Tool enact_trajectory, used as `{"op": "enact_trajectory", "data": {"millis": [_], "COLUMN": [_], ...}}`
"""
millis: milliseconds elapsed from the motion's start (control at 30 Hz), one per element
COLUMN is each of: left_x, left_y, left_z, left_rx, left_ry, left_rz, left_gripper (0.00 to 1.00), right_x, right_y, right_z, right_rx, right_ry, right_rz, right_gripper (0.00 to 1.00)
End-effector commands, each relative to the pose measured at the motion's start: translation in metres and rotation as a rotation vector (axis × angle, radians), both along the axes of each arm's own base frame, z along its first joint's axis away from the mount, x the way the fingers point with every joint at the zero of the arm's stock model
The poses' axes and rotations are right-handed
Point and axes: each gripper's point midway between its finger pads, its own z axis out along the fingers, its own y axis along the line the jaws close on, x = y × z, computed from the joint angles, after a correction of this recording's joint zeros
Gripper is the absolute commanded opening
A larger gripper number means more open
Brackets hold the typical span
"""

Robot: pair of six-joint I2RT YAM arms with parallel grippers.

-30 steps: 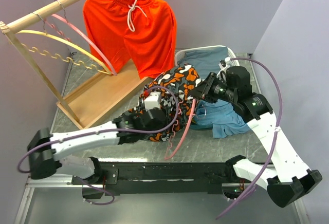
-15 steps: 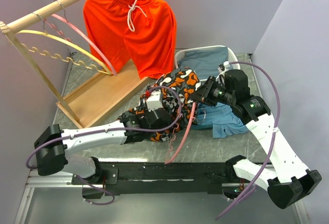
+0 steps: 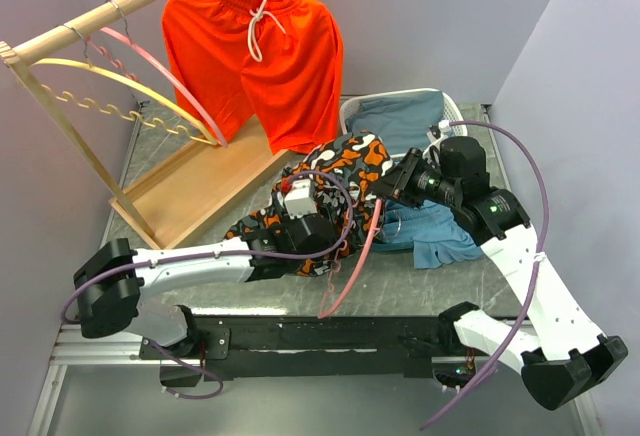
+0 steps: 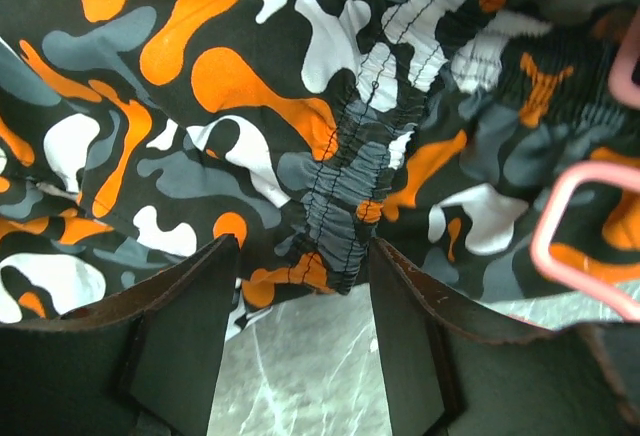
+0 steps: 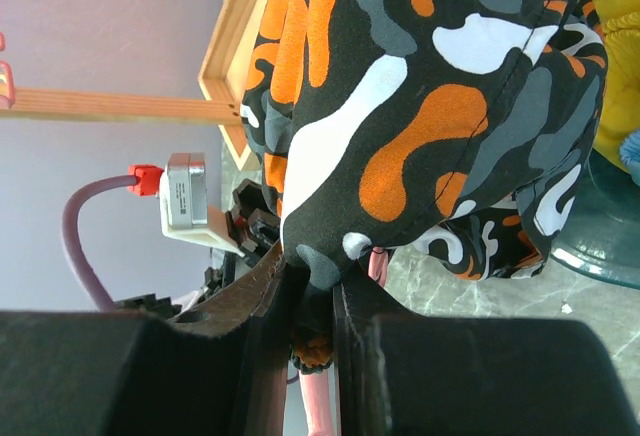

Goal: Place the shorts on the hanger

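Note:
The camouflage shorts (image 3: pixel 335 161) hang bunched from my right gripper (image 3: pixel 392 186), which is shut on a fold of the fabric (image 5: pixel 400 106). The pale pink hanger (image 3: pixel 352 256) slants down from that grip toward the table's front edge. In the right wrist view its pink bar (image 5: pixel 318 411) shows between my fingers under the cloth. My left gripper (image 3: pixel 318 224) is open just above the shorts. In the left wrist view (image 4: pixel 300 291) the elastic waistband (image 4: pixel 355 186) hangs between the fingertips, untouched, and pink hanger loops (image 4: pixel 575 221) lie at the right.
A wooden rack (image 3: pixel 190 191) at the back left carries plain orange shorts (image 3: pixel 255 56), a yellow hanger (image 3: pixel 110 76) and another pink hanger (image 3: pixel 165 71). A white basket (image 3: pixel 400 98) holds blue cloth. More blue cloth (image 3: pixel 435 231) lies under the right arm.
My left arm has reached lower over the shorts. My right gripper has lowered the shorts and hanger slightly.

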Motion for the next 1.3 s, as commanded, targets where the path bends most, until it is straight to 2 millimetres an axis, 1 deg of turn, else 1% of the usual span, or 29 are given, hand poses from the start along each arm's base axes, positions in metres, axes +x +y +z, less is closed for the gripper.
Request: {"op": "enact_trajectory", "data": {"millis": [0,67,100,133,267,367,433,533,567,600,633,667,700,733,767,800,833,867,900,933,967,1000,1033,1067,1100,1133,1200,1233,1267], "left_x": [0.015,0.015,0.013,0.011,0.011,0.016,0.018,0.021,0.021,0.021,0.02,0.019,0.018,0.017,0.013,0.011,0.009,0.005,0.002,-0.002,-0.006,-0.008,-0.011,-0.016,-0.019,-0.021,-0.028,-0.029,-0.032], "left_y": [-0.001,-0.005,-0.005,-0.006,-0.001,-0.001,0.005,0.019,0.025,0.031,0.035,0.042,0.046,0.05,0.056,0.06,0.062,0.069,0.071,0.073,0.078,0.081,0.084,0.09,0.093,0.096,0.102,0.104,0.105], "left_z": [0.02,0.025,0.02,0.023,0.015,0.011,0.003,0.002,-0.001,-0.002,0.001,-0.004,-0.003,0.002,-0.005,-0.006,0.0,-0.008,-0.01,-0.006,-0.012,-0.012,-0.007,-0.014,-0.013,-0.009,-0.012,-0.01,-0.009], "left_rx": [-0.09,-0.117,-0.114,-0.137,-0.13,-0.11,-0.081,-0.081,-0.074,-0.072,-0.081,-0.071,-0.078,-0.099,-0.089,-0.1,-0.132,-0.121,-0.131,-0.158,-0.148,-0.156,-0.178,-0.153,-0.152,-0.162,-0.134,-0.136,-0.137], "left_ry": [-0.071,-0.09,-0.088,-0.091,-0.088,-0.089,-0.079,-0.094,-0.095,-0.098,-0.103,-0.101,-0.105,-0.109,-0.104,-0.103,-0.105,-0.097,-0.089,-0.081,-0.07,-0.061,-0.06,-0.04,-0.033,-0.033,-0.012,-0.009,0.001], "left_rz": [0.09,0.069,0.051,0.041,0.057,0.093,0.13,0.198,0.214,0.233,0.246,0.255,0.266,0.27,0.265,0.268,0.262,0.256,0.254,0.241,0.235,0.234,0.232,0.226,0.221,0.217,0.197,0.194,0.186], "left_gripper": [0.61,0.61,0.61,0.62,0.64,0.63,0.62,0.51,0.4,0.34,0.25,0.11,0.04,0.01,0.01,0.01,0.01,0.01,0.01,0.01,0.01,0.01,0.01,0.01,0.01,0.01,0.01,0.01,0.01], "right_x": [0.0,-0.001,0.0,-0.001,-0.001,-0.001,-0.001,-0.002,-0.001,0.0,0.001,0.002,0.004,0.007,0.009,0.014,0.018,0.022,0.03,0.035,0.041,0.046,0.053,0.056,0.058,0.065,0.069,0.073,0.076], "right_y": [-0.001,-0.002,-0.003,-0.003,-0.003,-0.002,-0.003,-0.004,-0.006,-0.006,-0.007,-0.008,-0.009,-0.01,-0.012,-0.015,-0.016,-0.019,-0.028,-0.031,-0.037,-0.04,-0.047,-0.048,-0.045,-0.049,-0.05,-0.05,-0.052], "right_z": [0.026,0.028,0.026,0.027,0.025,0.028,0.029,0.029,0.031,0.033,0.035,0.038,0.04,0.043,0.05,0.055,0.058,0.067,0.072,0.075,0.079,0.086,0.089,0.091,0.099,0.099,0.113,0.114,0.12], "right_rx": [0.052,0.054,0.05,0.046,0.049,0.057,0.057,0.049,0.049,0.054,0.059,0.066,0.075,0.081,0.093,0.114,0.125,0.138,0.154,0.161,0.171,0.204,0.224,0.245,0.29,0.302,0.337,0.342,0.353], "right_ry": [-0.085,-0.091,-0.086,-0.09,-0.087,-0.09,-0.09,-0.091,-0.096,-0.093,-0.098,-0.103,-0.098,-0.102,-0.111,-0.115,-0.114,-0.128,-0.124,-0.127,-0.134,-0.145,-0.15,-0.149,-0.151,-0.147,-0.165,-0.162,-0.173], "right_rz": [-0.014,-0.018,-0.022,-0.023,-0.025,-0.021,-0.021,-0.031,-0.038,-0.046,-0.052,-0.062,-0.073,-0.087,-0.098,-0.119,-0.133,-0.155,-0.201,-0.226,-0.258,-0.28,-0.308,-0.316,-0.306,-0.319,-0.326,-0.335,-0.343], "right_gripper": [0.0,0.0,0.0,0.0,0.0,0.0,0.0,0.0,0.0,0.0,0.0,0.0,0.0,0.0,0.0,0.0,0.0,0.0,0.0,0.0,0.0,0.0,0.0,0.0,0.0,0.0,0.0,0.0,0.0]}}
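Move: The free side of the shorts' waistband hangs almost between the left gripper's open fingers, about 2 cm ahead, 1 cm left and 2 cm below. The held pink hanger hangs roughly 5 cm back and 4 cm right of this hand. The tub with the blue clothes is some 20 cm right, 6 cm farther out and 10 cm lower. From the right gripper, still gripping the shorts and one hanger end, that waistband spot lies about 7 cm left, level fore and aft, and some 15 cm below. Ease the left gripper a centimetre or two forward and left, slightly down, over the free waistband edge and pinch it shut. Then draw the waistband left about 6 cm, coming back and finally up some 3 cm, away from the right gripper. As that pull goes on, take the right gripper forward and right about 5 cm and slightly up, turning clockwise, keeping its grip on the shorts and hanger. ##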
